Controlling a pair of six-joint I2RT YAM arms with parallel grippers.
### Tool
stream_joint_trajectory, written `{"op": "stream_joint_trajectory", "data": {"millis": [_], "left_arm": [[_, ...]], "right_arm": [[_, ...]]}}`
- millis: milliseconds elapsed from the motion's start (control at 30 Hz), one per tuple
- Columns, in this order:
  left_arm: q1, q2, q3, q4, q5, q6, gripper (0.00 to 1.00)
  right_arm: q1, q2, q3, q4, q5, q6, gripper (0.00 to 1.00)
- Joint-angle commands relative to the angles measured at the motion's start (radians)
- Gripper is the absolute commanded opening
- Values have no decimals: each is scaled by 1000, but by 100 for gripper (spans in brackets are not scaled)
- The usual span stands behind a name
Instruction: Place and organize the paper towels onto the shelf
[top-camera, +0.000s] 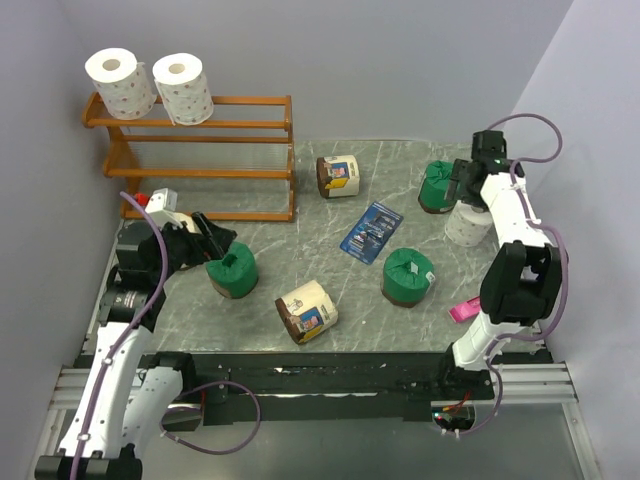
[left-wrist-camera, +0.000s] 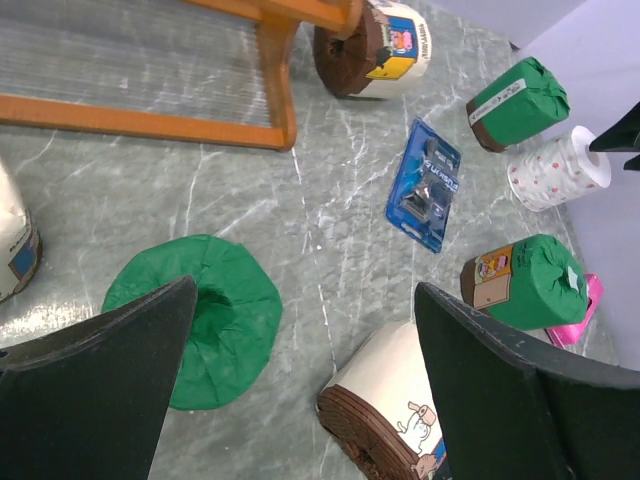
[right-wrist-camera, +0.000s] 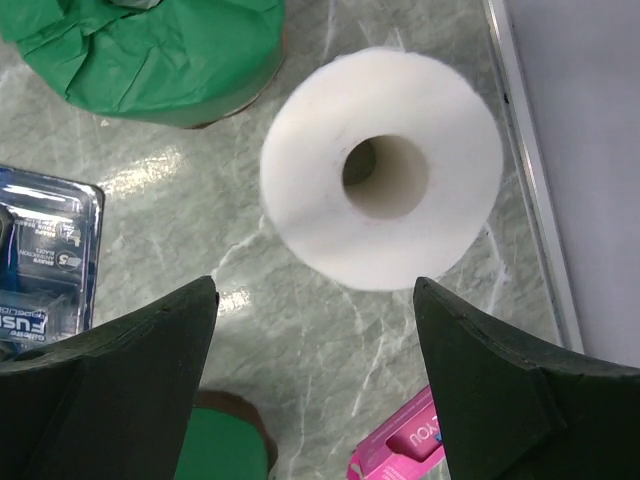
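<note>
The shelf (top-camera: 200, 135) stands at the back left with two white paper towels (top-camera: 120, 82) (top-camera: 184, 88) on its top tier. My left gripper (top-camera: 215, 240) (left-wrist-camera: 305, 290) is open above the table, near a green-wrapped roll (top-camera: 231, 272) (left-wrist-camera: 200, 320), not touching it. At the right my right gripper (top-camera: 455, 188) (right-wrist-camera: 315, 285) hangs open and empty over an upright white roll (top-camera: 467, 225) (right-wrist-camera: 310, 180), which lies just ahead of its fingertips. Another green roll (top-camera: 437, 187) (right-wrist-camera: 150, 50) stands beside it.
A cream-and-brown roll (top-camera: 338, 176) lies near the shelf's right end, another (left-wrist-camera: 12, 245) by the left arm. A third green roll (top-camera: 408, 275) lies centre-right. The flat dark-blue packet (top-camera: 371, 232) lies mid-table; a pink item (top-camera: 465, 309) sits by the right arm's base.
</note>
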Motion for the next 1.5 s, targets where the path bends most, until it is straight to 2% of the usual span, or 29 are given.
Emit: {"op": "stream_joint_trajectory", "data": {"millis": [0,300,533,633,967,1133,1200,1467], "left_arm": [[-30,-20,10,21,-66,6,96],[-32,-21,5,30,-75,9,96],[-32,-2,8,27,-73,7,96],[-32,-1,7,29,-74,9,96],[-32,-20,5,22,-87,10,96],[-32,-23,10,13,-118,7,96],[-32,-26,10,15,-123,9,96],[-32,-44,8,9,-146,6,96]], "right_arm": [[-37,22,59,42,-104,-40,86],[-60,113,114,33,-141,-83,85],[-61,185,144,39,-88,-115,83],[-61,197,139,47,-67,-118,77],[-54,159,105,45,-76,-149,43],[18,52,69,15,-30,-141,34],[57,-6,67,-15,-9,-146,33],[401,-116,202,-55,4,-260,33]]}}
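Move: The white paper roll stands about 3 cm ahead of the right gripper and 4 cm to its right, its middle some 8 cm below. Around that roll, a green roll sits about 10 cm farther out and 8 cm to the left of it, another green one roughly 14 cm nearer and 14 cm to the left of it, and the pink box some 19 cm straight back from it. From the left gripper the white roll is about 17 cm ahead, 60 cm right and 16 cm below. Ease the open right gripper about 3 cm forward and 5 cm down, drifting slightly right, onto the left wall of the white roll. Close on that wall, one finger in the core and one outside, then lift about 8 cm while sweeping some 12 cm left and a little back, turning counter-clockwise some 15 degrees. ##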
